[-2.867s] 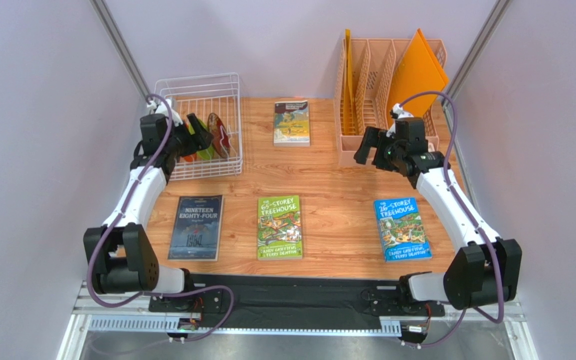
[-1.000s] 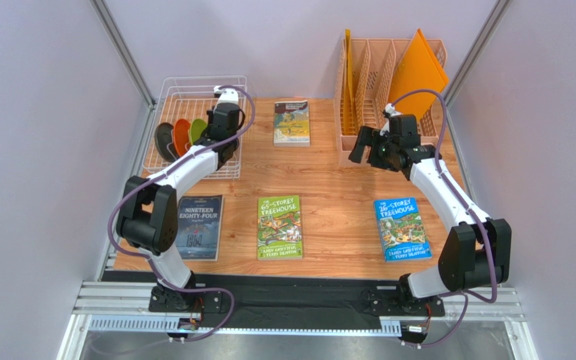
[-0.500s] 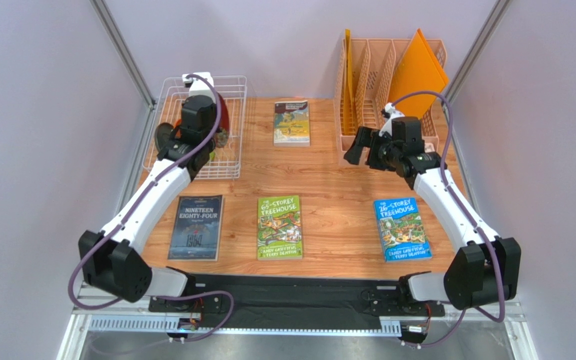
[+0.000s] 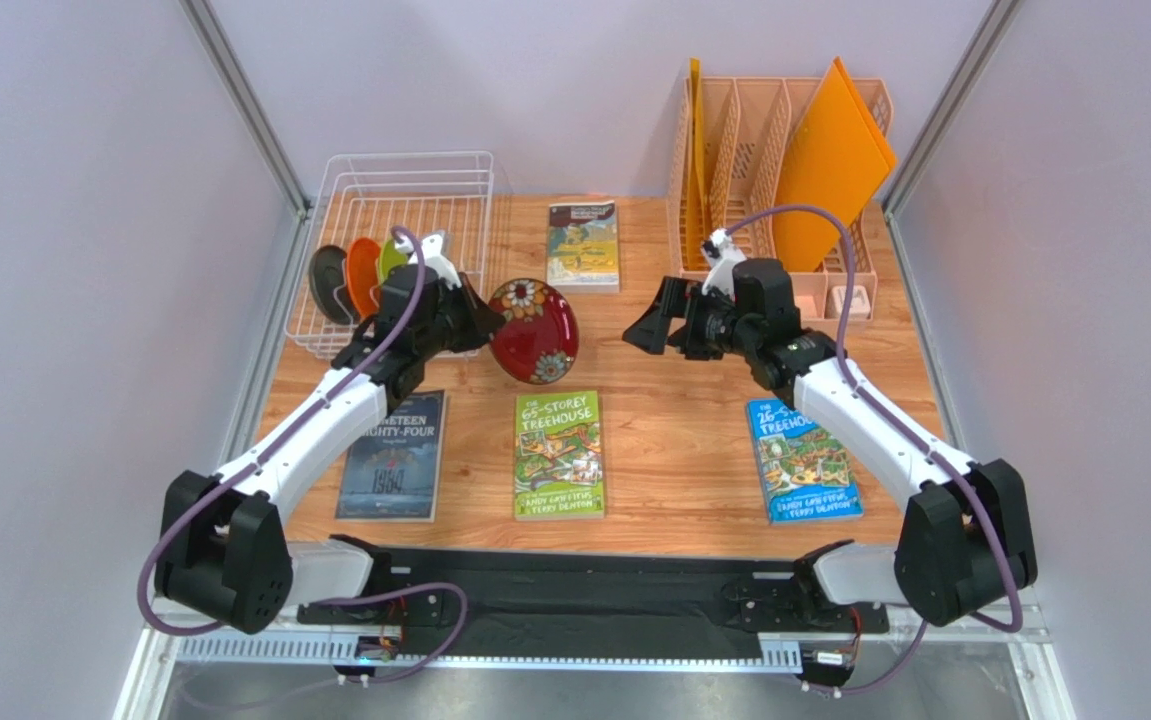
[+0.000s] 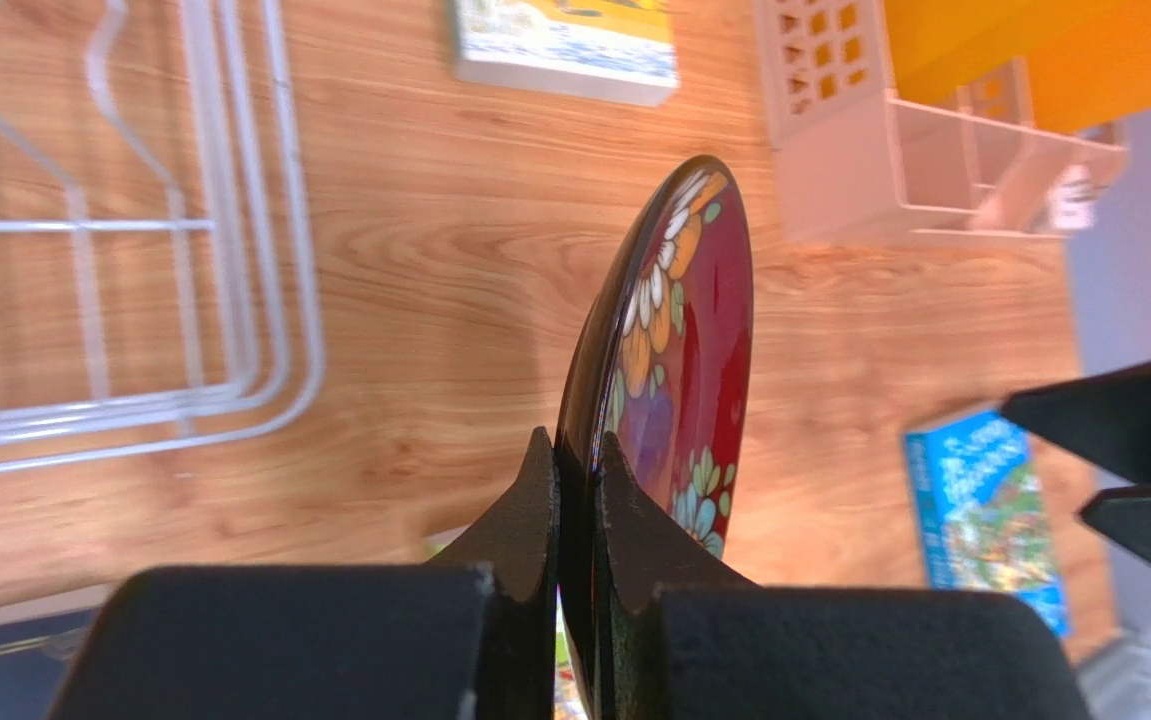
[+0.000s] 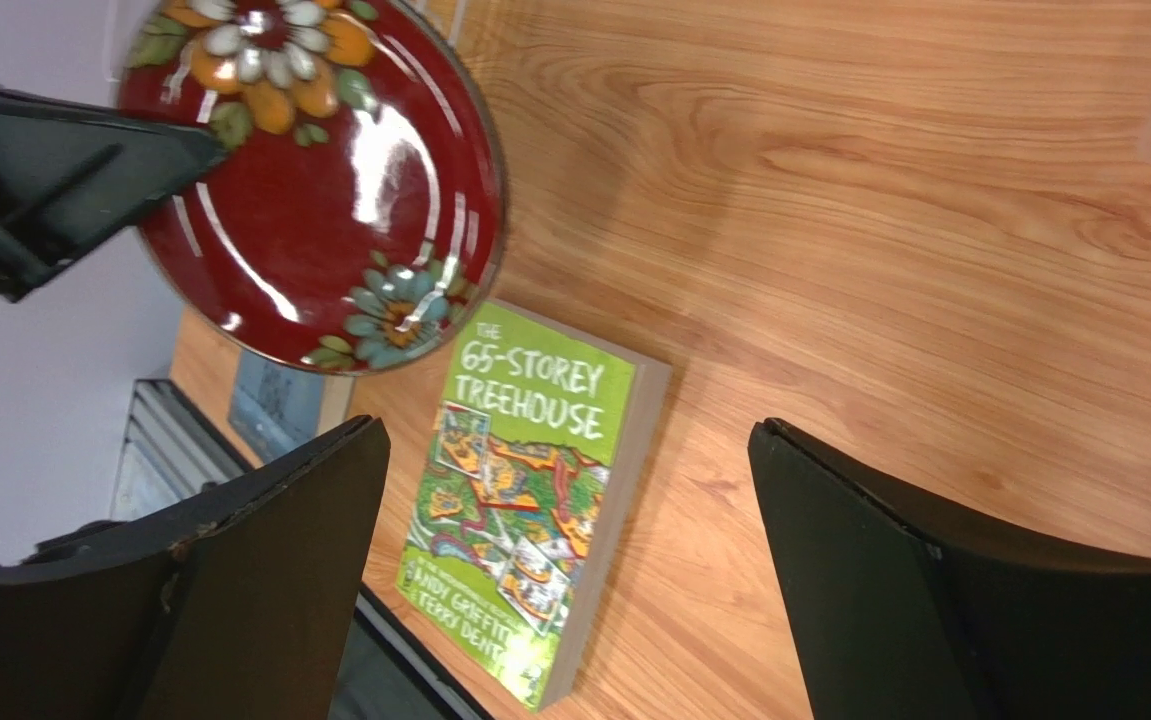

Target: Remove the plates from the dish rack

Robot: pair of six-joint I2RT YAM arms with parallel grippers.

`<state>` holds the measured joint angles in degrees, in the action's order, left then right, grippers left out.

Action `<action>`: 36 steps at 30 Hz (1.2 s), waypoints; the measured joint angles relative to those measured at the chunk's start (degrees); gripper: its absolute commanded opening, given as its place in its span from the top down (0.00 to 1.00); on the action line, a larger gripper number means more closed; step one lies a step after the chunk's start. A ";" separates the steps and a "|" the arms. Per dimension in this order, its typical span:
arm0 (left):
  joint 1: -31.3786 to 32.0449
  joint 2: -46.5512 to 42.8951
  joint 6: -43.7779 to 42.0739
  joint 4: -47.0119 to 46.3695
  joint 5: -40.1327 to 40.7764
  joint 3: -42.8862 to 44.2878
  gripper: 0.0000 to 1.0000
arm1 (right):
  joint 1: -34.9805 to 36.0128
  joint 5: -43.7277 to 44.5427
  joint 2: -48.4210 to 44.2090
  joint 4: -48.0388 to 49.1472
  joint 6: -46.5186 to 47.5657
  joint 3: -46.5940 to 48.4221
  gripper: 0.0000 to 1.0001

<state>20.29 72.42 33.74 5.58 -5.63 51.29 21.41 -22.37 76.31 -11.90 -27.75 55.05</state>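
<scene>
My left gripper (image 4: 484, 321) is shut on the rim of the dark red floral plate (image 4: 535, 332) and holds it on edge above the table, right of the white wire dish rack (image 4: 464, 225). In the left wrist view the fingertips (image 5: 541, 480) pinch the plate (image 5: 682, 338) from both sides. Three plates stand in the rack: dark teal (image 4: 329, 282), orange (image 4: 363, 269) and lime green (image 4: 393, 258). My right gripper (image 4: 653, 329) is open and empty, a short way right of the red plate and facing it. In the right wrist view the plate (image 6: 326, 195) is at upper left, beyond the right gripper (image 6: 566, 435).
Under the plate lies a green Treehouse book (image 4: 559, 453), with a dark book (image 4: 390, 455) to its left and a blue book (image 4: 804, 458) to its right. A small book (image 4: 583, 245) lies at the back. At the back right stands a peach organizer (image 4: 731, 150) holding orange boards.
My left arm has lifted the red plate out of the rack and swung it right, over the table. The right gripper has moved left toward the plate, still open.
</scene>
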 measured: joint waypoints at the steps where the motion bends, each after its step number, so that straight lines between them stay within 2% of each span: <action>1: 0.00 0.22 1.57 -1.44 -1.55 -0.79 1.00 | 0.55 -0.68 0.11 1.60 -0.83 -0.48 0.04; 9: 0.00 2.38 11.34 -14.99 -9.51 -3.98 1.00 | 1.64 -3.63 3.15 11.74 -5.73 -3.67 0.07; 15: 0.44 4.55 15.10 -20.28 -12.28 -6.40 1.00 | 2.01 -6.49 7.06 18.18 -8.72 -4.59 0.22; 16: 0.63 4.72 15.37 -20.50 -12.41 -6.54 1.00 | 2.14 -7.08 7.85 19.39 -9.09 -4.59 0.30; 18: 1.09 5.14 15.93 -21.42 -12.85 -6.67 1.00 | 2.43 -8.39 9.90 21.81 -9.79 -4.52 0.36; 21: 2.01 5.38 16.48 -22.64 -13.14 -6.69 1.00 | 2.69 -10.10 13.38 23.76 -11.02 -3.61 0.69; 22: 2.38 5.40 16.20 -22.93 -12.96 -6.69 1.00 | 2.82 -11.19 14.47 24.52 -11.78 -3.32 0.95; 23: 2.60 5.62 15.82 -22.88 -12.15 -6.75 1.00 | 2.84 -12.00 15.17 25.33 -12.46 -3.02 1.00; 25: 1.60 6.01 16.11 -23.54 -12.09 -7.19 1.00 | 1.92 -13.97 15.56 25.97 -15.21 -2.97 1.00; 26: 1.20 6.12 16.15 -24.00 -11.82 -7.43 0.90 | 1.31 -14.62 15.47 26.53 -16.20 -2.97 1.00; 27: 0.98 6.19 16.15 -24.24 -11.72 -7.54 0.53 | 0.96 -14.78 15.12 26.69 -16.41 -2.97 1.00; 28: 1.01 6.19 16.06 -24.28 -11.56 -7.54 0.43 | 0.87 -14.53 14.60 26.38 -16.39 -2.99 1.00; 29: 1.07 6.16 15.65 -24.22 -11.45 -7.54 0.41 | 0.90 -14.34 13.88 25.81 -16.09 -3.13 1.00; 30: 1.44 6.16 15.50 -24.06 -11.43 -7.52 0.24 | 1.27 -13.14 12.87 24.96 -14.62 -3.30 1.00; 32: 2.43 5.86 14.36 -23.21 -11.19 -7.50 0.01 | 1.79 -10.01 10.34 21.68 -12.33 -4.26 1.00; 36: 3.39 3.06 9.86 -18.10 -7.93 -6.97 0.00 | 0.00 -5.25 2.86 12.61 -9.01 -8.79 1.00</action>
<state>23.68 75.48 43.59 -12.51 -13.56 44.31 21.41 -27.62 79.18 0.71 -36.75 46.26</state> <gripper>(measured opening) 0.990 0.051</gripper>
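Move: The left hand still pinches the dark red flowered plate by its left rim; the plate's middle is about 5 cm to that hand's right, 1 cm back and 2 cm lower. From the open right hand, the plate's middle lies some 18 cm left, 2 cm ahead and 1 cm down. The green book lies about 15 cm left and 11 cm back of the right hand, the yellow book 12 cm left and 24 cm ahead, both some 17 cm below. To its left and slightly down, the right hand goes about 7 cm to the plate, while the left hand carries the plate some 6 cm right to meet it, rolling about 20 degrees, left side dropping. The right fingers shut on the plate's right rim; only then do the left fingers open wide, and the right hand draws the plate off rightward and a little back. ##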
